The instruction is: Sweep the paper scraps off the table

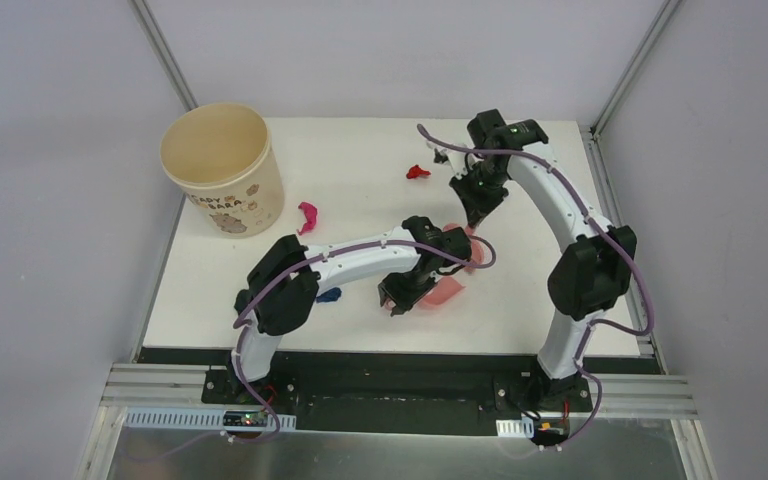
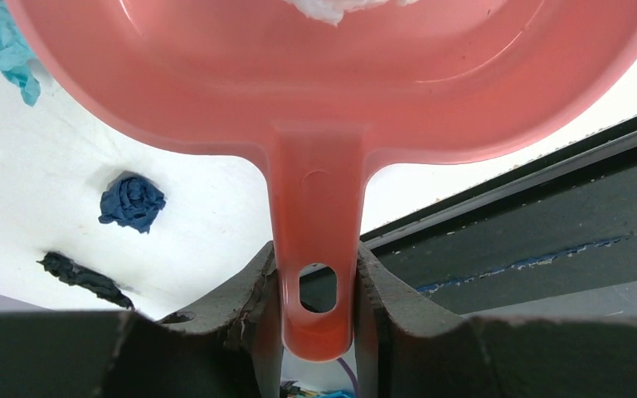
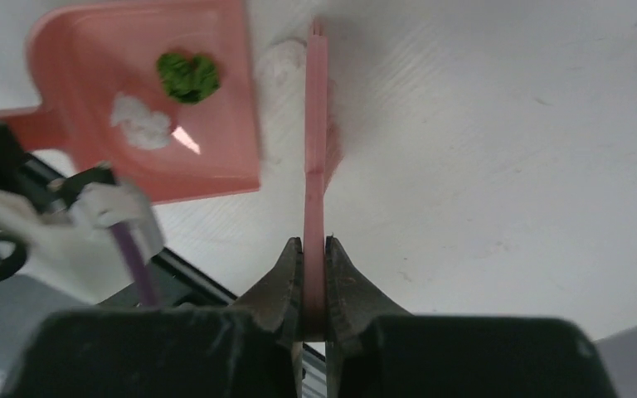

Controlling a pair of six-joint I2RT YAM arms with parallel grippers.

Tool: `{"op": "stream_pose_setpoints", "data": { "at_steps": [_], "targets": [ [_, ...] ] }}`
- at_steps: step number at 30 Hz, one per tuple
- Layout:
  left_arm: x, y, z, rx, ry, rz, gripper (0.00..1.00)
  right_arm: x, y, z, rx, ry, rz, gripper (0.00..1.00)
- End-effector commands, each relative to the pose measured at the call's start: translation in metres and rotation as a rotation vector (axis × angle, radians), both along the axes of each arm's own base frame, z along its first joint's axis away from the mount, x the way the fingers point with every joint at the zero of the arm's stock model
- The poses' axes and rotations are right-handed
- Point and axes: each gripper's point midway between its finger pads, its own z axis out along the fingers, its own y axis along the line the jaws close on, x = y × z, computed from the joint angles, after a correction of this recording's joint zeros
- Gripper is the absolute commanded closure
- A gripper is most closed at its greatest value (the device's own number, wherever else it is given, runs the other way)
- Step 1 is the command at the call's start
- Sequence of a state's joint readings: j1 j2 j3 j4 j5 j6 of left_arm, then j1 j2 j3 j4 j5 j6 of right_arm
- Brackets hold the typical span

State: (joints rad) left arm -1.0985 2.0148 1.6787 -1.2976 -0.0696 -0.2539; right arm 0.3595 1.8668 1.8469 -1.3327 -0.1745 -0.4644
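My left gripper [image 2: 315,253] is shut on the handle of the pink dustpan [image 2: 332,75], which lies near the front of the table [image 1: 360,160]. In the pan lie a green scrap [image 3: 187,76] and a white scrap [image 3: 141,124]. My right gripper [image 3: 314,245] is shut on the pink hand brush [image 3: 316,149], whose head rests on the table just beside the pan's mouth. Loose paper scraps lie about: dark blue [image 2: 133,201], teal [image 2: 0,41], magenta [image 1: 307,215] and red [image 1: 418,171].
A beige round bucket [image 1: 222,165] stands at the table's back left corner. The black front edge [image 1: 390,355] runs just in front of the dustpan handle. A thin dark strip [image 2: 83,278] lies near the blue scrap. Grey walls close in the left, right and back.
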Motion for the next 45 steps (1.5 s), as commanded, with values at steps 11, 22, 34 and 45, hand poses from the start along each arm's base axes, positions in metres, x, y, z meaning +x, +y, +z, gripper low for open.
{"op": "stream_pose_setpoints", "data": {
  "at_steps": [11,22,34,45],
  "targets": [
    [0.011,-0.015,-0.018,-0.028,-0.002,-0.016,1.00,-0.096,-0.015,0.069,0.177,0.032,0.048,1.00],
    [-0.005,0.002,-0.002,-0.061,0.002,0.035,1.00,0.079,-0.104,0.106,-0.140,-0.451,-0.189,1.00],
    [-0.029,0.029,0.014,-0.001,0.070,0.070,1.00,0.252,-0.110,0.062,-0.351,-0.716,-0.148,1.00],
    [-0.029,0.026,-0.002,0.043,0.106,0.059,1.00,0.156,-0.003,0.011,-0.246,-0.427,0.222,1.00]
  ]
}}
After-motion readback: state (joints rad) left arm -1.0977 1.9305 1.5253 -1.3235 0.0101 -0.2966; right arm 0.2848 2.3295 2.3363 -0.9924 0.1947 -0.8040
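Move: The right hand, upright brush in its fingers, has the navy strip about 25 cm ahead, 7 cm to its right and 16 cm below. The red scrap lies some 29 cm ahead and 9 cm to its left; the dustpan is about 8 cm back and 5 cm left. From the left hand, which holds the dustpan, the navy strip is roughly 40 cm ahead and 22 cm right. Back first, about 9 cm and rising, the right hand takes the brush towards the dustpan, then swings it forward some 32 cm over the navy strip, tipping the bristles outward about 30 degrees and sinking behind the strip before starting back left. The left hand dips the dustpan 3 cm, lifts it again and shifts it a few centimetres back and left. ##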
